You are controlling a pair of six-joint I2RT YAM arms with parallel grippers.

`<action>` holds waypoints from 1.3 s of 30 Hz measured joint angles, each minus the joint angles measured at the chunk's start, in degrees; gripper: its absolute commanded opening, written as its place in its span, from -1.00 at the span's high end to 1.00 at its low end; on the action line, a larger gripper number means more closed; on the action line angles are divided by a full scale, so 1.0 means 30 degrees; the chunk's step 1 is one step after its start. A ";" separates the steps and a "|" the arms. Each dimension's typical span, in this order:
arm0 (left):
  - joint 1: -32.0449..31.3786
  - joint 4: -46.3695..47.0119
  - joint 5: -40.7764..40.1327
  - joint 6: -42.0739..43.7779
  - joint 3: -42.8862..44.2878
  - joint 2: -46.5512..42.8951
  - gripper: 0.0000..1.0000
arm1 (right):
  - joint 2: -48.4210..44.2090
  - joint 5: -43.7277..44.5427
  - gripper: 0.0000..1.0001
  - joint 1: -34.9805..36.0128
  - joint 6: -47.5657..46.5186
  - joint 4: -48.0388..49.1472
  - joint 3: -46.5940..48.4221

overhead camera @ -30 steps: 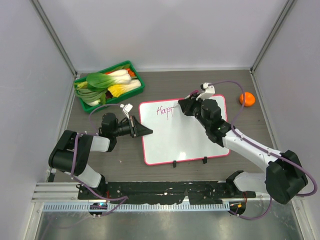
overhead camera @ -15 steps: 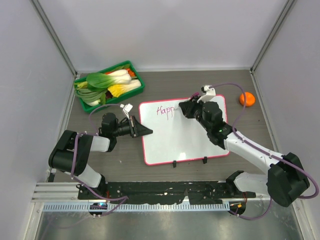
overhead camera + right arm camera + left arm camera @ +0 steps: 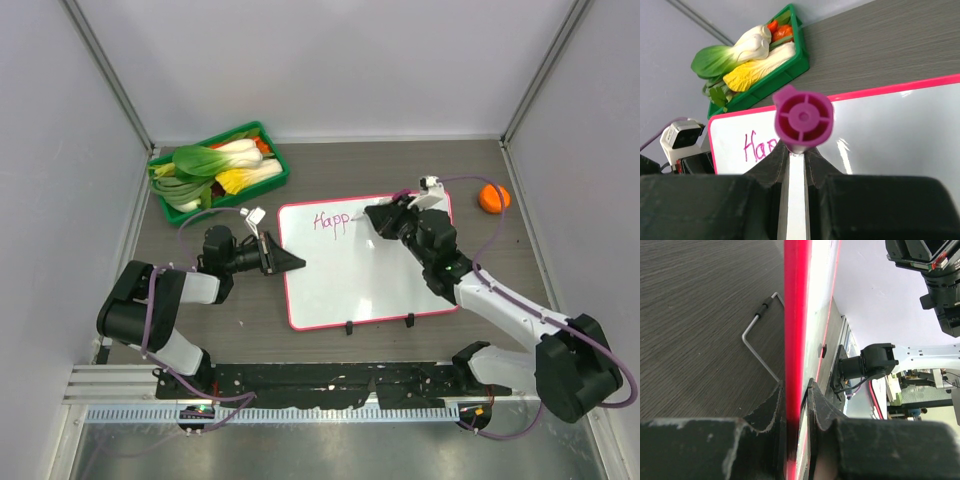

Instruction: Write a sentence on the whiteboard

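Observation:
The whiteboard (image 3: 370, 280) stands propped up in the middle of the table, white with a pink-red frame. The sentence (image 3: 331, 221) is a purple "Happ" at its upper left, seen too in the right wrist view (image 3: 757, 146). My left gripper (image 3: 298, 263) is shut on the board's left edge; the left wrist view shows the red frame (image 3: 796, 330) pinched between the fingers (image 3: 796, 390). My right gripper (image 3: 378, 216) is shut on a purple marker (image 3: 803, 119), which points forward at the board (image 3: 900, 125) just right of the letters. The marker's tip shows in the top view.
A green tray (image 3: 284, 170) of bok choy and other vegetables stands at the back left. An orange fruit (image 3: 492, 197) lies at the back right, beyond the board's corner. A bent metal wire (image 3: 752, 342) lies beside the board's edge. Grey walls close in three sides.
My right gripper has slid to the right along the writing line with the marker. The left gripper has kept its hold on the board's edge.

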 measured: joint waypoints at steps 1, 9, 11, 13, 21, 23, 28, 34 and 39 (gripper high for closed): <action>0.0000 -0.0022 0.0007 0.0015 0.0000 -0.0036 1.00 | -0.0313 -0.0015 0.99 -0.0233 0.0124 0.0000 -0.0226; 0.0000 -0.0102 0.0000 0.0051 0.0022 -0.0073 1.00 | -0.1545 -0.0007 0.99 -0.0707 0.0051 0.0007 -0.0182; 0.0000 -0.0124 0.0007 0.0066 0.0036 -0.0073 1.00 | -0.1457 -0.0007 0.99 -0.0707 -0.0036 -0.0036 -0.0036; 0.0000 -0.0124 0.0007 0.0066 0.0036 -0.0073 1.00 | -0.1239 -0.0022 0.99 -0.0707 -0.0146 -0.0051 0.0182; -0.0007 -0.0124 0.0007 0.0073 0.0036 -0.0073 1.00 | -0.0386 -0.0007 0.99 -0.0663 -0.0765 -0.0328 0.1035; -0.0007 -0.0124 0.0007 0.0073 0.0036 -0.0073 1.00 | -0.0372 0.0182 0.99 -0.0532 -0.1086 -0.0554 0.1253; -0.0007 -0.0131 0.0007 0.0080 0.0044 -0.0073 1.00 | -0.0532 0.1741 0.99 0.1093 -0.2732 -0.1603 0.1989; -0.0007 -0.0189 0.0015 0.0087 0.0073 -0.0073 1.00 | -0.1005 0.5209 0.99 0.4022 -0.5603 -0.2412 0.2747; -0.0007 -0.0211 0.0022 0.0087 0.0102 -0.0066 1.00 | -0.1027 0.7016 0.99 0.4903 -0.7147 -0.2652 0.2871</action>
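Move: The bare spot on the whiteboard just right of the last p, where the marker is next wanted, lies about 2 cm left of the right hand, 1 cm back and 5 cm below; the word "Happ" centres some 8 cm left, 2 cm back and 6 cm below. The board's top edge is roughly 3 cm ahead and 1 cm left, 3 cm lower. From the left hand the spot lies about 9 cm ahead, 13 cm right and 5 cm higher. The marker, still gripped by the right hand, comes away from the last p: the hand jumps about 2 cm right and 3 cm up, creeps slightly forward, then swings back and left while rising another 3 cm. Its left side rolls down about 20 degrees and the fingers tip up. The left hand keeps pinching the board's left edge. ##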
